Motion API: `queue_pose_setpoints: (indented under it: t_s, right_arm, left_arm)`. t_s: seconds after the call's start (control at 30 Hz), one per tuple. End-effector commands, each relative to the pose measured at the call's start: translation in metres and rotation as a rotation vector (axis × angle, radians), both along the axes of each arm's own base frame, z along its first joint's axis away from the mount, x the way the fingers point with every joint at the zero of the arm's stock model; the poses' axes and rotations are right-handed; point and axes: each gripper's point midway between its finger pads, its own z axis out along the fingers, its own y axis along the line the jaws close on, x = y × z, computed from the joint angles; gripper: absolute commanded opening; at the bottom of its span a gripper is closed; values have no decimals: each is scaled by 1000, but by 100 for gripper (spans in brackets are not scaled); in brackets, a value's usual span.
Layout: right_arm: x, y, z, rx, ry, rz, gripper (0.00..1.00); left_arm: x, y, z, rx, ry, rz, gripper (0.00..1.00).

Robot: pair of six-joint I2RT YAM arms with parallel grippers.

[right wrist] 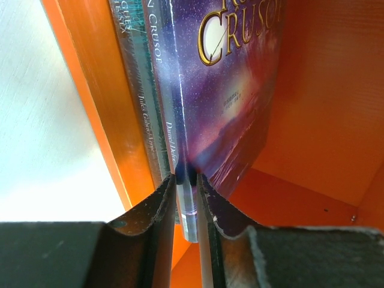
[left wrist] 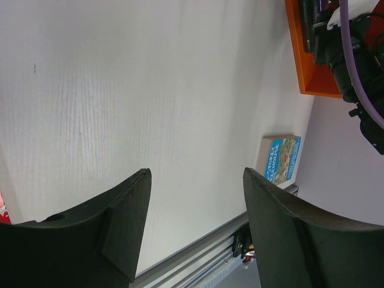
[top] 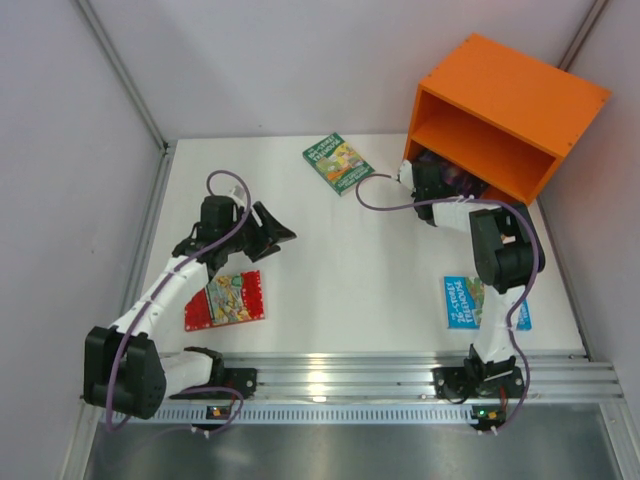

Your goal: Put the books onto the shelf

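Note:
The orange shelf (top: 512, 105) stands at the back right, its open side facing the arms. My right gripper (top: 427, 175) reaches into the left end of its lower compartment. In the right wrist view that gripper (right wrist: 187, 177) is shut on the spine of the dark purple book (right wrist: 231, 90), which stands upright beside a dark teal book (right wrist: 146, 90) against the shelf's side wall (right wrist: 90, 78). On the table lie a green book (top: 337, 163), a red book (top: 226, 299) and a bright blue book (top: 463, 300). My left gripper (top: 271, 232) hovers open over the table, near the red book, holding nothing.
An aluminium rail (top: 400, 372) runs along the table's near edge. Grey walls close in the left, back and right sides. The right arm's elbow (top: 500, 250) rises over the bright blue book (left wrist: 282, 157). The shelf's corner (left wrist: 303, 54) shows in the left wrist view.

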Motion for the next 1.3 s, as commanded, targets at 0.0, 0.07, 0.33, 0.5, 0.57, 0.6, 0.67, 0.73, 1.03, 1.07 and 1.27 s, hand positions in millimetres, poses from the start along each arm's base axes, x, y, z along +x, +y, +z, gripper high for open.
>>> queue_pose_setpoints:
  t_s: [0.0,0.07,0.33,0.5,0.57,0.6,0.67,0.73,1.03,1.07,1.27]
  right_arm:
    - [21,-6,18,21,-84,-15,19]
    - [22,-9,20,20,-88,-21,19]
    - [24,-9,20,11,-87,-17,20]
    - [26,-9,21,8,-90,-20,20]
    - [27,-9,21,7,-91,-17,20]
    - [27,-9,22,6,-92,-18,20]
    - [27,-8,22,10,-94,-16,21]
    - [27,-8,22,9,-92,-15,22]
    - [24,-3,22,40,-94,-11,36]
    - [24,-2,23,44,-97,-9,37]
    - [15,5,39,92,-130,-14,44]
  left_arm:
    - [9,-2,14,5,-43,4,68]
    - [9,-2,13,5,-40,4,68]
    - [8,-5,13,7,-40,-2,68]
    - [8,-5,12,10,-39,-1,68]
    - [8,-6,12,10,-39,-3,68]
    - [8,-6,12,11,-40,-3,68]
    - [8,-6,11,12,-38,-4,68]
    - [8,-7,12,11,-39,-4,68]
    - [9,-8,11,14,-37,-7,68]
    - [9,-8,11,15,-41,-7,68]
    - [9,-6,14,27,-51,-4,68]
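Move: Inside the shelf's lower compartment, the purple book is still pinched by the right hand near the right-hand end of its spine, the book's middle about 9 cm ahead and 4 cm left at the same height. The teal book lies directly under it, some 2 cm lower. On the table, 6 cm below the hand, the green book is about 12 cm ahead and 31 cm left, the blue book 22 cm back and 3 cm right. From the left hand the purple book lies roughly 27 cm ahead, 40 cm right and 8 cm lower. Easing the purple book deeper into the lower compartment, the right hand creeps about 1 cm forward and slightly right after a short hold, its aim barely changing. The fingers then open from a narrow pinch to a bit under half their range and let go of the spine, the hand staying at the book's edge with a fingertip on either side. ##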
